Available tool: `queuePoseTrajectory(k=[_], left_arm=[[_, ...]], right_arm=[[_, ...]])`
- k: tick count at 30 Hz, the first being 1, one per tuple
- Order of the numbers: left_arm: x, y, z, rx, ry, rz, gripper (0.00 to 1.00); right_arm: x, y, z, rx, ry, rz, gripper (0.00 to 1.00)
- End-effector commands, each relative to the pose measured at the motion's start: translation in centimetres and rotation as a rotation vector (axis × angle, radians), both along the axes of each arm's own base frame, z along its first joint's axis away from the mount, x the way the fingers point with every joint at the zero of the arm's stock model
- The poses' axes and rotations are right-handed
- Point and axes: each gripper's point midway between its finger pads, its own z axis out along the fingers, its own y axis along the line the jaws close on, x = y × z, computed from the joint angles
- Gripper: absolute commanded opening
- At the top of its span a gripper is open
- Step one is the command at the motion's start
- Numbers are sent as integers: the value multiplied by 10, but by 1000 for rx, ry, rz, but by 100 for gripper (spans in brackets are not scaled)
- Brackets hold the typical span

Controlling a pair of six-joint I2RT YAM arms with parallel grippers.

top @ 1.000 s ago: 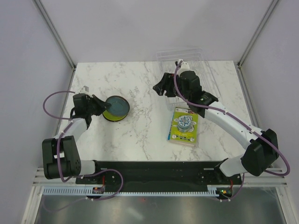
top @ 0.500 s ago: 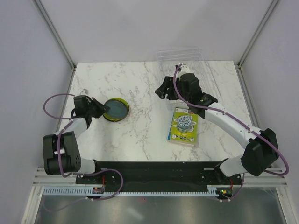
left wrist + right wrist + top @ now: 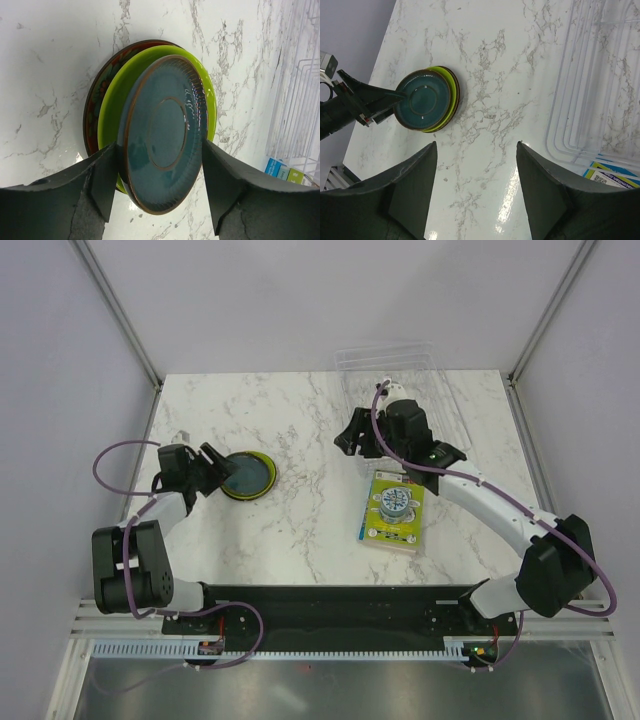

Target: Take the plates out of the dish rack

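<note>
Three plates lie stacked on the left of the table. The dark teal plate [image 3: 248, 473] [image 3: 162, 140] [image 3: 422, 102] is on top and sits off-centre toward my left gripper. Under it are the lime green plate [image 3: 111, 110] [image 3: 449, 107] and the red patterned plate [image 3: 94, 102]. My left gripper [image 3: 219, 467] [image 3: 159, 150] is open, one finger on each side of the teal plate's near edge, neither pressing on it. My right gripper [image 3: 352, 432] [image 3: 476, 145] hangs open over bare table between the stack and the clear dish rack [image 3: 385, 355] [image 3: 600, 90] [image 3: 295, 115]. No plate shows in the rack.
A flat green-yellow package [image 3: 392, 510] [image 3: 615, 175] lies in front of the rack, under the right arm. The left wall stands close behind the left gripper.
My left gripper has opened and let go of the teal plate, which now rests on the stack. The right gripper has shifted slightly and stays open.
</note>
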Motion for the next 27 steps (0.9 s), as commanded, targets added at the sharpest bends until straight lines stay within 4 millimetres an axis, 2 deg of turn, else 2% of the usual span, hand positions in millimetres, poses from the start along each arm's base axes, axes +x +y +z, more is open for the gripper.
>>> queuePoseTrajectory(k=[1,8,9,11,12,17,20,22,23,25,27], left_arm=[[7,3,19,33,-64,-8,74],[9,7,33,54,-39,-4,78],[4,8,28,55,0,2,78],[4,12,32,75,6,14,79],[3,13,31,86,13,18,89],[-3,27,27,139,77,73,90],[-4,26,28,149,89,69,90],[-3,23,39,149,54,62,90],[-1,18,49,146,25,40,90],[2,15,79,182,-60,7,97],[2,6,102,214,-135,-48,97]], right_arm=[[-3,-5,13,11,-37,7,72],[-7,-13,16,-13,-46,-9,72],[-8,-14,15,-17,-47,-10,72],[-10,-16,17,-22,-50,-12,72],[-10,-17,17,-24,-51,-16,72],[-12,-21,18,-30,-54,-20,72],[-15,-24,19,-41,-57,-24,72],[-12,-36,23,-86,-88,-63,73],[-13,-43,19,-123,-83,-82,73],[-10,-69,19,-223,-116,-161,74],[-10,-90,17,-309,-139,-225,78]])
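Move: The blue plate, already out of the left hand's grip, leans tilted against one of its fingers, its middle about 6 cm right of that hand, 1 cm ahead and 5 cm below. The green plate lies just under it, some 7 cm right and 1 cm ahead of the left hand, roughly 6 cm down. From the right hand, the blue plate lies about 28 cm left, 1 cm ahead and 20 cm below. Left fingers open wider and rise about 3 cm, clearing the blue plate; right hand shifts 4 cm right. ##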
